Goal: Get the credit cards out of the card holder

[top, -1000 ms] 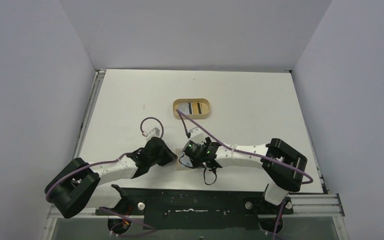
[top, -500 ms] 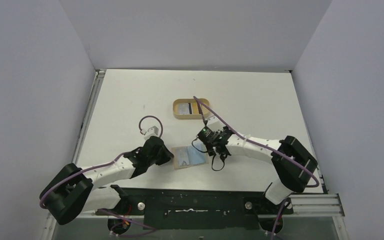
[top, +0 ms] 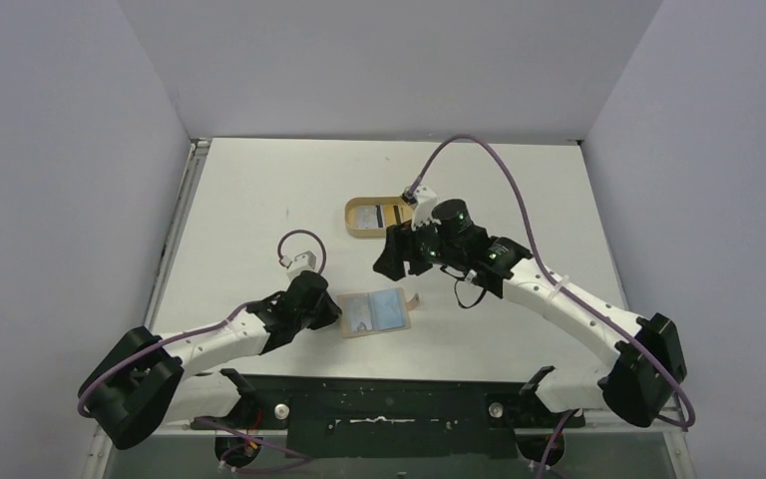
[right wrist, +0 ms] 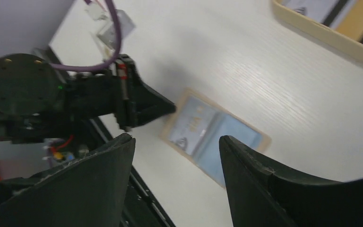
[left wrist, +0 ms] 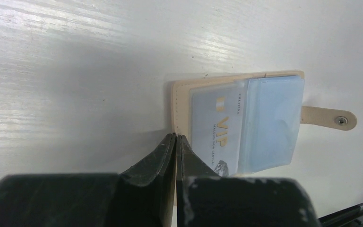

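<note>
The tan card holder point(top: 376, 313) lies open on the table near the front edge, closing tab point(left wrist: 328, 117) pointing right. A light blue credit card point(left wrist: 216, 128) printed "VIP" sits in its left clear sleeve. A second pale blue sleeve point(left wrist: 272, 122) covers the right half. My left gripper point(left wrist: 176, 137) is shut, its tips resting on the holder's left edge point(top: 337, 315). My right gripper point(right wrist: 176, 139) hangs open and empty above and behind the holder point(right wrist: 215, 137), also in the top view point(top: 392, 261).
An oval tan tray point(top: 351, 222) stands behind the holder and holds a pale card point(top: 364, 216) and a yellow-orange striped card point(top: 392, 216). Its rim point(right wrist: 312, 35) shows in the right wrist view. The black front rail point(top: 379, 404) runs along the near edge.
My right arm has lifted off the holder and swung back toward the tray, its jaws a little wider. The open holder is now uncovered. My left gripper has stayed put.
</note>
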`<state>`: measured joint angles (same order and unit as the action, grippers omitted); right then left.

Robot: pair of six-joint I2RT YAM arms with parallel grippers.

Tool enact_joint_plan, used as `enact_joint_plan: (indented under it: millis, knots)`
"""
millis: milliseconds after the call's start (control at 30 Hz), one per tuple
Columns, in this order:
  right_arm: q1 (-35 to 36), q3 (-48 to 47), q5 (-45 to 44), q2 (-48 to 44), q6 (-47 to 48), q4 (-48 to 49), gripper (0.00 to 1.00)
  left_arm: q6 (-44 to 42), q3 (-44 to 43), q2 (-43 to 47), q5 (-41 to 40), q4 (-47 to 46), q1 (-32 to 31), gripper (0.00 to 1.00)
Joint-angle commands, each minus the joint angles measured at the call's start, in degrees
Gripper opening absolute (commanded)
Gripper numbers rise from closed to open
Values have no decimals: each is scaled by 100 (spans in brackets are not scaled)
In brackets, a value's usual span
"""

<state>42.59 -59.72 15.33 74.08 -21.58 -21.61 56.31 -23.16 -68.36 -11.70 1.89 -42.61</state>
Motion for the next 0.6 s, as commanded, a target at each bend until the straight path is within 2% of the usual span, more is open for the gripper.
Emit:
enact_joint_plan:
  millis: [0,33,133,200,333,567]
  knots:
    - [-110,608,2408,509,-1375,2233,67,-57,-207,-106,-149,-108,-24,0]
    - [-103,685,2363,613,-1567,2376,66,-56,-207,-107,-174,-104,-29,0]
    - [-11,650,1939,926,-1454,1829,65,-67,-217,-105,-225,-103,-28,0]
    - [-11,761,1762,1089,-1434,1807,65,-76,-209,-144,-250,-103,-22,0]
    - [8,1059,1671,1476,-1625,2219,65,-55,-159,-278,-271,-348,-26,0]
    - [52,1674,1797,2266,-2303,3765,65,-7,-145,-588,-253,-521,-27,0]
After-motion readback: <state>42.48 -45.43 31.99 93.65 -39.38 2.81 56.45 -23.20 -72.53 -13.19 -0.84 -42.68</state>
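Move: The open card holder lies below and beyond the left side of my raised right hand: its middle is about 18 cm down, 7 cm to the left and 3 cm back. The VIP card in its left half is 10 cm to the left and 3 cm back; the tray stands some 20 cm ahead and 6 cm to the left. My left hand is already at the holder's left edge, the holder's middle 8 cm to its right, level with it and a couple of centimetres lower. After a short swing left, I drop my right hand about 13 cm towards the open card holder, drawing it some 4 cm back as it sinks and tipping the fingers about 30 degrees further down. They stay wide open and come close over the blue sleeve half. My left hand keeps its shut fingertips on the left edge, pinching it, and lowers about 1 cm. ##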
